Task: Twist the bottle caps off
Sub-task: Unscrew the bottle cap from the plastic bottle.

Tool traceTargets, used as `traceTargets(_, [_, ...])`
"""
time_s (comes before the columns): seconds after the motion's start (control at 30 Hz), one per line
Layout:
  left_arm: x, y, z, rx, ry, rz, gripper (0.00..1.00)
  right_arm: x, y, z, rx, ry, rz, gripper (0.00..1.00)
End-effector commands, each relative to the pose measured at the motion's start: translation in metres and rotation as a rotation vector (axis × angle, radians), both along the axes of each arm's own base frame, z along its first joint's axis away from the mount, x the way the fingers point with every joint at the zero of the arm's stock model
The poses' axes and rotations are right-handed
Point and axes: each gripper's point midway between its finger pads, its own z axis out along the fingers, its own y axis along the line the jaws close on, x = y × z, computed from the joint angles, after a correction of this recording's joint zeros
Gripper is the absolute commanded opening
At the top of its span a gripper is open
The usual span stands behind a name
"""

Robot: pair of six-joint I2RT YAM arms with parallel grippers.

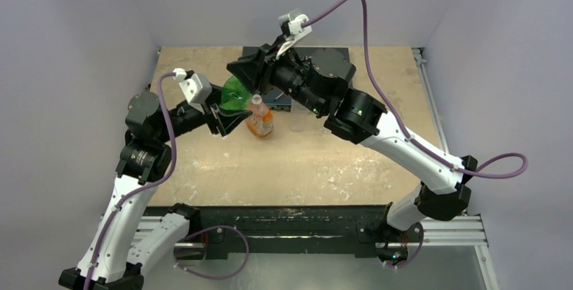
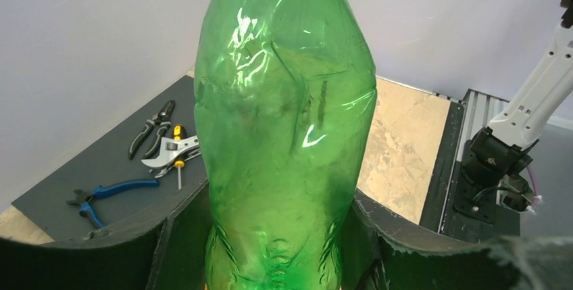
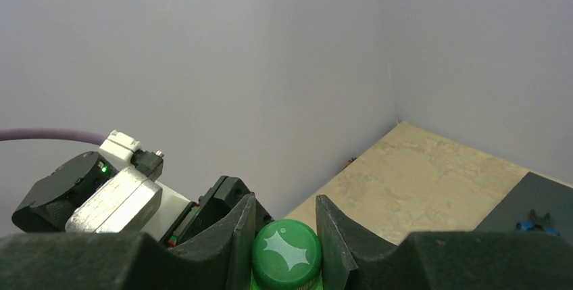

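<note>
A green bottle (image 1: 235, 94) is held off the table, and in the left wrist view this green bottle (image 2: 284, 134) fills the middle. My left gripper (image 2: 277, 236) is shut on its lower body, a finger pressing each side. The green bottle cap (image 3: 286, 253) sits between the fingers of my right gripper (image 3: 285, 229), which touch it on both sides. In the top view the right gripper (image 1: 250, 74) meets the bottle's far end and the left gripper (image 1: 226, 117) its near end. A squat bottle with an orange label (image 1: 260, 119) stands upright on the table just beside them.
A dark mat (image 1: 324, 60) lies at the back of the wooden table (image 1: 378, 155). Black pliers (image 2: 152, 128), a metal wrench (image 2: 169, 155) and blue-handled pliers (image 2: 108, 192) rest on it. Grey walls close in the left, back and right sides.
</note>
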Motion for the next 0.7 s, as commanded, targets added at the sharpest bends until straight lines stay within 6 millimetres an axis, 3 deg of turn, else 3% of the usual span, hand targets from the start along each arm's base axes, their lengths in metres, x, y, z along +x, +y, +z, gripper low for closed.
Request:
traceTargets(0.0, [-0.017,-0.012,0.012,-0.073,0.025,-0.114,0.14,-0.028,-0.021,0.051,0.119,-0.111,0.086,0.0])
traceTargets(0.13, [-0.061,-0.028,0.037,-0.151,0.049,-0.391,0.12,-0.066,-0.02,0.067,0.155,-0.231,0.27,0.0])
traceTargets(0.27, [-0.1,-0.029,0.055,-0.164,0.107,-0.585,0.12,-0.117,-0.028,0.08,0.205,-0.357,0.5,0.0])
traceTargets(0.37, [-0.112,-0.028,0.058,-0.142,0.102,-0.618,0.12,-0.154,-0.035,0.083,0.228,-0.428,0.676,0.0])
traceTargets(0.67, [-0.123,-0.025,0.054,-0.071,0.085,-0.653,0.09,-0.197,-0.033,0.062,0.119,-0.474,1.02,0.0])
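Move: My right fingers already grip the green bottle's cap, right at the hand point. My left hand holds the bottle upright near its foot, so the cap is about 12 cm above that hand, and the bottle body's middle some 4 cm above it. From my left hand, the open orange bottle stands roughly 14 cm ahead, 1 cm right and 30 cm below; an open clear bottle stands about 16 cm ahead and 13 cm right, as low. I twist the cap against the bottle: my right hand turns some 40 degrees counter-clockwise, fingers tipping upward, while my left hand turns the bottle about 35 degrees clockwise. Both hands keep their grip and swing back towards my base and up by 5 to 6 cm, my right hand some 14 cm back, my left about 11 cm, speeding up from rest. ##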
